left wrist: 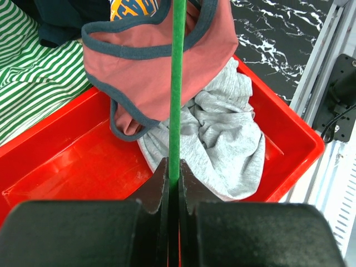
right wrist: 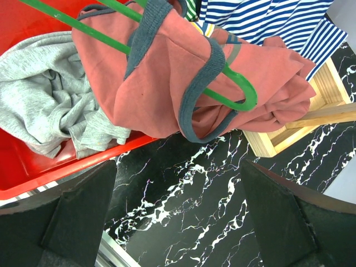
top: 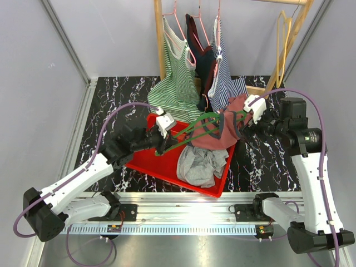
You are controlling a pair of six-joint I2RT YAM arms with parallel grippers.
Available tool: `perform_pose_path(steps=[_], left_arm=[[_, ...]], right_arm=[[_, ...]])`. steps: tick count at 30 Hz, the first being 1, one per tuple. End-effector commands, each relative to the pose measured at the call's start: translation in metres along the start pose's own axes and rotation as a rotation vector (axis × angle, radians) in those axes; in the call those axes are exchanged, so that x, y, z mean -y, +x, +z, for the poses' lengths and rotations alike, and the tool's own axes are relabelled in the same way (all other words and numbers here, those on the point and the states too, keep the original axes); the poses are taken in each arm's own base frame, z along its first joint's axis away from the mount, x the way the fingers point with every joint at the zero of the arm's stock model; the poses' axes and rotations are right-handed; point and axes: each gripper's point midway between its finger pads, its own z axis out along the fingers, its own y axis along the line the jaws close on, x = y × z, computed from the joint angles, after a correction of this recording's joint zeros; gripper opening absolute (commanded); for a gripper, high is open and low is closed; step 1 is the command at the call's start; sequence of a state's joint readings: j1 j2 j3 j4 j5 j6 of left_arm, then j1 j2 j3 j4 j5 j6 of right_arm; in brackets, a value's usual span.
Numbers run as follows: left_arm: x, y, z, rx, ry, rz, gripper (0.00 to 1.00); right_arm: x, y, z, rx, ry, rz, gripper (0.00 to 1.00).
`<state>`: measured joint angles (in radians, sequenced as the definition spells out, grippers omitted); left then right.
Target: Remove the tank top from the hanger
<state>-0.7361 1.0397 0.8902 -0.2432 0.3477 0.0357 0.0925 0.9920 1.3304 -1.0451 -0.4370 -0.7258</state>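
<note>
A salmon-pink tank top [top: 229, 118] with dark blue-grey trim hangs bunched on a green hanger [top: 194, 129] over the right end of the red tray. My left gripper [left wrist: 173, 172] is shut on one green hanger [left wrist: 177, 83] bar, which runs straight up from the jaws into the tank top [left wrist: 161, 67]. My right gripper [right wrist: 178, 167] stands wide open above the black marble table, just below the tank top [right wrist: 161, 83]. The hanger's curved end [right wrist: 242, 99] pokes out through a trimmed opening. Nothing is between the right fingers [right wrist: 83, 214].
A crumpled grey garment [top: 199, 164] lies in the red tray [top: 150, 164]. Behind it a wooden rack [top: 159, 39] carries a green-striped top [top: 178, 78], a dark top and a blue-striped top [top: 222, 75], plus bare hangers [top: 285, 39]. The rack's wooden base [right wrist: 289, 133] lies behind my right gripper.
</note>
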Motion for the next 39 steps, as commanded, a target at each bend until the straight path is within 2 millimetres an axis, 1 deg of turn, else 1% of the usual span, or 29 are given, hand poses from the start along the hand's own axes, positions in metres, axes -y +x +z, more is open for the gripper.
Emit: perform_pose_path(steps=[1, 5, 8, 9, 15, 19, 20, 22, 23, 25, 28, 29, 30, 31, 32, 33, 35, 37, 39], left_arm=[[0.005, -0.035, -0.006, 0.129, 0.024, 0.025, 0.00], [0.005, -0.037, -0.007, 0.136, 0.022, 0.016, 0.00], [0.005, -0.040, -0.007, 0.151, 0.027, 0.023, 0.00], [0.007, -0.040, -0.007, 0.152, 0.033, -0.016, 0.00], [0.010, -0.041, -0.003, 0.172, 0.060, -0.097, 0.00], [0.013, -0.045, -0.001, 0.187, 0.083, -0.147, 0.00], [0.014, -0.049, -0.001, 0.202, 0.088, -0.152, 0.00], [0.017, -0.051, 0.000, 0.202, 0.107, -0.180, 0.00], [0.018, -0.056, 0.000, 0.219, 0.116, -0.192, 0.00], [0.021, -0.059, 0.001, 0.225, 0.135, -0.204, 0.00], [0.025, -0.064, 0.000, 0.238, 0.160, -0.218, 0.00], [0.026, -0.063, 0.001, 0.236, 0.164, -0.226, 0.00], [0.026, -0.064, 0.001, 0.236, 0.167, -0.228, 0.00], [0.027, -0.064, 0.000, 0.238, 0.171, -0.228, 0.00], [0.028, -0.064, 0.001, 0.237, 0.176, -0.232, 0.00], [0.028, -0.064, 0.001, 0.237, 0.176, -0.234, 0.00], [0.028, -0.065, 0.000, 0.240, 0.177, -0.238, 0.00], [0.028, -0.068, 0.001, 0.247, 0.179, -0.239, 0.00], [0.028, -0.069, 0.001, 0.251, 0.184, -0.246, 0.00]], right_arm=[[-0.003, -0.004, -0.006, 0.022, -0.004, 0.000, 1.00], [-0.005, -0.004, -0.005, 0.026, -0.015, 0.003, 1.00], [-0.011, -0.003, -0.002, 0.032, -0.045, 0.014, 1.00], [-0.013, -0.003, -0.001, 0.035, -0.054, 0.014, 1.00], [-0.023, -0.001, 0.005, 0.043, -0.109, 0.037, 1.00], [-0.028, -0.003, 0.010, 0.059, -0.155, 0.061, 1.00], [-0.028, -0.004, 0.013, 0.061, -0.163, 0.069, 1.00], [-0.033, -0.007, 0.016, 0.075, -0.195, 0.095, 1.00], [-0.032, -0.008, 0.020, 0.076, -0.209, 0.107, 1.00], [-0.035, -0.009, 0.025, 0.080, -0.237, 0.138, 1.00], [-0.032, -0.009, 0.034, 0.070, -0.250, 0.169, 1.00], [-0.023, -0.014, 0.038, 0.087, -0.221, 0.168, 1.00], [-0.019, -0.016, 0.040, 0.090, -0.201, 0.200, 1.00], [-0.010, -0.016, 0.043, 0.086, -0.154, 0.212, 1.00], [0.001, -0.024, 0.046, 0.116, -0.115, 0.210, 1.00], [0.005, -0.025, 0.049, 0.122, -0.097, 0.240, 1.00], [0.008, -0.034, 0.055, 0.155, -0.105, 0.255, 1.00], [0.001, -0.041, 0.058, 0.181, -0.162, 0.293, 0.98], [-0.003, -0.045, 0.066, 0.187, -0.189, 0.322, 0.96]])
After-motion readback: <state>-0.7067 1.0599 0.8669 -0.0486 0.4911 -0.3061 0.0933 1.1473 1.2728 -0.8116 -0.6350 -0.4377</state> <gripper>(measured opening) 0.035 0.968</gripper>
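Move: The red tank top, still on its green hanger, has its middle about 9 cm left of the open right hand, 3 cm ahead and some 6 cm below. From that hand the blue-striped top on the rack is roughly 15 cm ahead and 8 cm left, a little higher; the grey shirt in the tray is about 18 cm left, 10 cm back and 23 cm down. From the left hand, the tank top is some 17 cm right, 6 cm ahead and 3 cm lower. The tank top is brought up on its hanger as the left hand, keeping its pinch on the hanger, rises about 3 cm, shifts 2.5 cm right and turns some 20 degrees, its fingertips lifting. The right hand goes left and down, then swings forward towards the tank top's strap around the hanger's right end, rolling left side up, its fingers wide open; contact can't be made out. ##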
